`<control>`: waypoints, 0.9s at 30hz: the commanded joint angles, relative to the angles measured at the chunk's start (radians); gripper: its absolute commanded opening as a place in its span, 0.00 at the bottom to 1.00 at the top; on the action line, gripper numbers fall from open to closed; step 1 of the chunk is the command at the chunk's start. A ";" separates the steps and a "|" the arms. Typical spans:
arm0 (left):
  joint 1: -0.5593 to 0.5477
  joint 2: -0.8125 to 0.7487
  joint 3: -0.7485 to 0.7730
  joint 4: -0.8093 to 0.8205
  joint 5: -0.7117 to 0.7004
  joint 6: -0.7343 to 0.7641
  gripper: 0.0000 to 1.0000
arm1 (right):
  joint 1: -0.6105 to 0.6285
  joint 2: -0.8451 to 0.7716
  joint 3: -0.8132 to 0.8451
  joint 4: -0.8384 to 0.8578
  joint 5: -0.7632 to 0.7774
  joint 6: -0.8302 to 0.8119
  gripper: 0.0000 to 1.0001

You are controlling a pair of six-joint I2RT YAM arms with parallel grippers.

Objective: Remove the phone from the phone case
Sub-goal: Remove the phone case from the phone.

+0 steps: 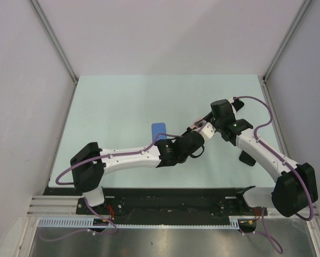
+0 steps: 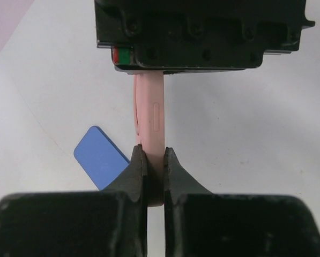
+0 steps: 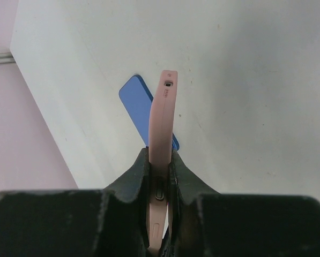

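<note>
A pink phone case is held edge-on above the table between both grippers. My left gripper is shut on one end of the case. My right gripper is shut on the other end, and the case bows slightly past its fingers. In the top view the left gripper and the right gripper meet almost tip to tip. A flat blue phone-shaped slab lies on the table below, also in the left wrist view and the right wrist view. I cannot tell whether anything is inside the case.
The pale green table is walled by white panels at the back and both sides. A metal rail runs along the near edge by the arm bases. The right gripper's black body fills the top of the left wrist view.
</note>
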 commanded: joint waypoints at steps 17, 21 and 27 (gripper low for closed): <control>0.202 -0.177 -0.024 -0.132 0.501 -0.235 0.00 | -0.117 -0.064 0.054 0.060 -0.098 -0.214 0.86; 0.338 -0.263 -0.123 -0.043 0.759 -0.369 0.00 | -0.123 -0.077 0.054 0.040 -0.070 -0.303 0.85; 0.509 -0.377 -0.284 0.158 1.103 -0.566 0.00 | -0.132 -0.113 -0.060 0.261 -0.310 -0.355 0.86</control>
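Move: Both grippers already hold the pink-edged phone: its middle is about 4 cm forward and 4 cm right of the left hand, and roughly 2 cm back and 2 cm left of the right hand. The blue phone lies flat on the table, some 13 cm to the left of the left hand, about 9 cm farther out and 16 cm below. The right fingers open off the phone while the left keeps its grip, carrying it about 8 cm left, tilting. ##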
